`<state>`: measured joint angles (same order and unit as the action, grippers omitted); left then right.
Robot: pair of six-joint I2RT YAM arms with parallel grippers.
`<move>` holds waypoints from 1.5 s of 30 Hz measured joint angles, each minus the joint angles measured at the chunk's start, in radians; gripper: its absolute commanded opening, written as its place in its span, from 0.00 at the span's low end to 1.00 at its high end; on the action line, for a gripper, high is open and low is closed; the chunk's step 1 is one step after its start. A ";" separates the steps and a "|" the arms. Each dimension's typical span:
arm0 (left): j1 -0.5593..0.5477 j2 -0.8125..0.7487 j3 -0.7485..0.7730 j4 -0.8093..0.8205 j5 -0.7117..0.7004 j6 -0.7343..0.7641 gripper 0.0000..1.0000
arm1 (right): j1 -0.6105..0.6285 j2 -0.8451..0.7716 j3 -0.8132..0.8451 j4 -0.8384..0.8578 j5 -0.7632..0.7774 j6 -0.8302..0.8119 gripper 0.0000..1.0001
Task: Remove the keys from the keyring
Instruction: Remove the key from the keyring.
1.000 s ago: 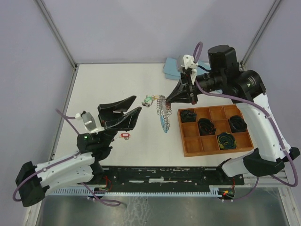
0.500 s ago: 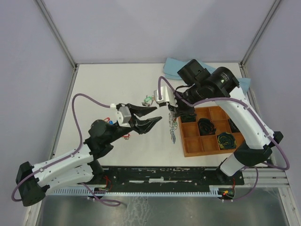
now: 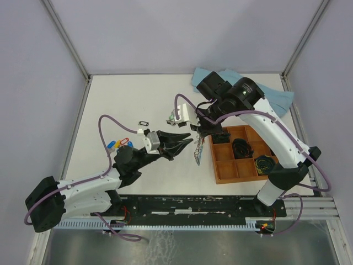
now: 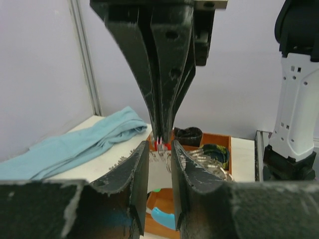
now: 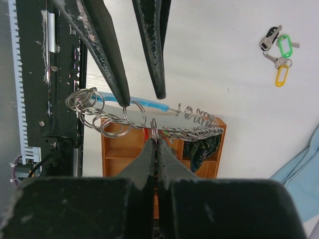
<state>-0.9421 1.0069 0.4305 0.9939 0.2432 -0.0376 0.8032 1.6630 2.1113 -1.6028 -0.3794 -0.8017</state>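
Observation:
The keyring point(image 5: 149, 103) hangs over the table, a light-blue arc with many silver split rings strung along it. In the top view the keyring point(image 3: 197, 153) shows beside the tray. My right gripper point(image 5: 156, 142) is shut on one of its small rings, with a red tag point(image 4: 159, 145) just below the pinch. My left gripper point(image 5: 143, 98) reaches in from the left, its jaws narrowly apart just short of the arc, one fingertip point(image 5: 124, 98) touching a ring. Loose keys lie on the table: green and yellow tags point(image 5: 278, 55), blue and red tags point(image 3: 120, 143).
An orange wooden tray point(image 3: 220, 178) with black coiled bundles in its compartments sits right of the keyring. A light-blue cloth point(image 3: 276, 94) lies at the back right. A small black tag frame point(image 3: 143, 123) lies left of centre.
My left gripper has swung right up to the keyring and its jaws have narrowed. The right arm has lowered the keyring.

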 measured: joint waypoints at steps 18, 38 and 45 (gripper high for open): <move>0.000 0.081 0.008 0.056 0.023 0.034 0.31 | 0.000 0.018 0.013 0.000 -0.032 0.000 0.01; 0.017 0.113 0.051 0.017 0.060 0.039 0.16 | 0.001 0.018 0.013 0.000 -0.064 -0.001 0.00; 0.033 0.113 0.063 -0.006 0.100 0.041 0.03 | 0.001 0.018 0.013 0.000 -0.064 -0.008 0.06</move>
<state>-0.9092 1.1194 0.4931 0.9878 0.3435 0.0032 0.8040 1.6806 2.1242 -1.6024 -0.4438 -0.8093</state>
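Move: The ring pinched in the right fingertips is just off the open left fingers, about 3 cm to the right, 1 cm ahead and 1 cm lower. The metal plate with coils hangs under this ring, roughly 6 cm below and 2 cm back of the left hand. The wooden tray lies on the table some 24 cm right and 5 cm ahead, the tagged keys 20 cm ahead and 5 cm left. From the right hand, the ring is right at its tips. Left hand eases about 2 cm right to the right hand's ring, then pinches it while right keeps hold. ##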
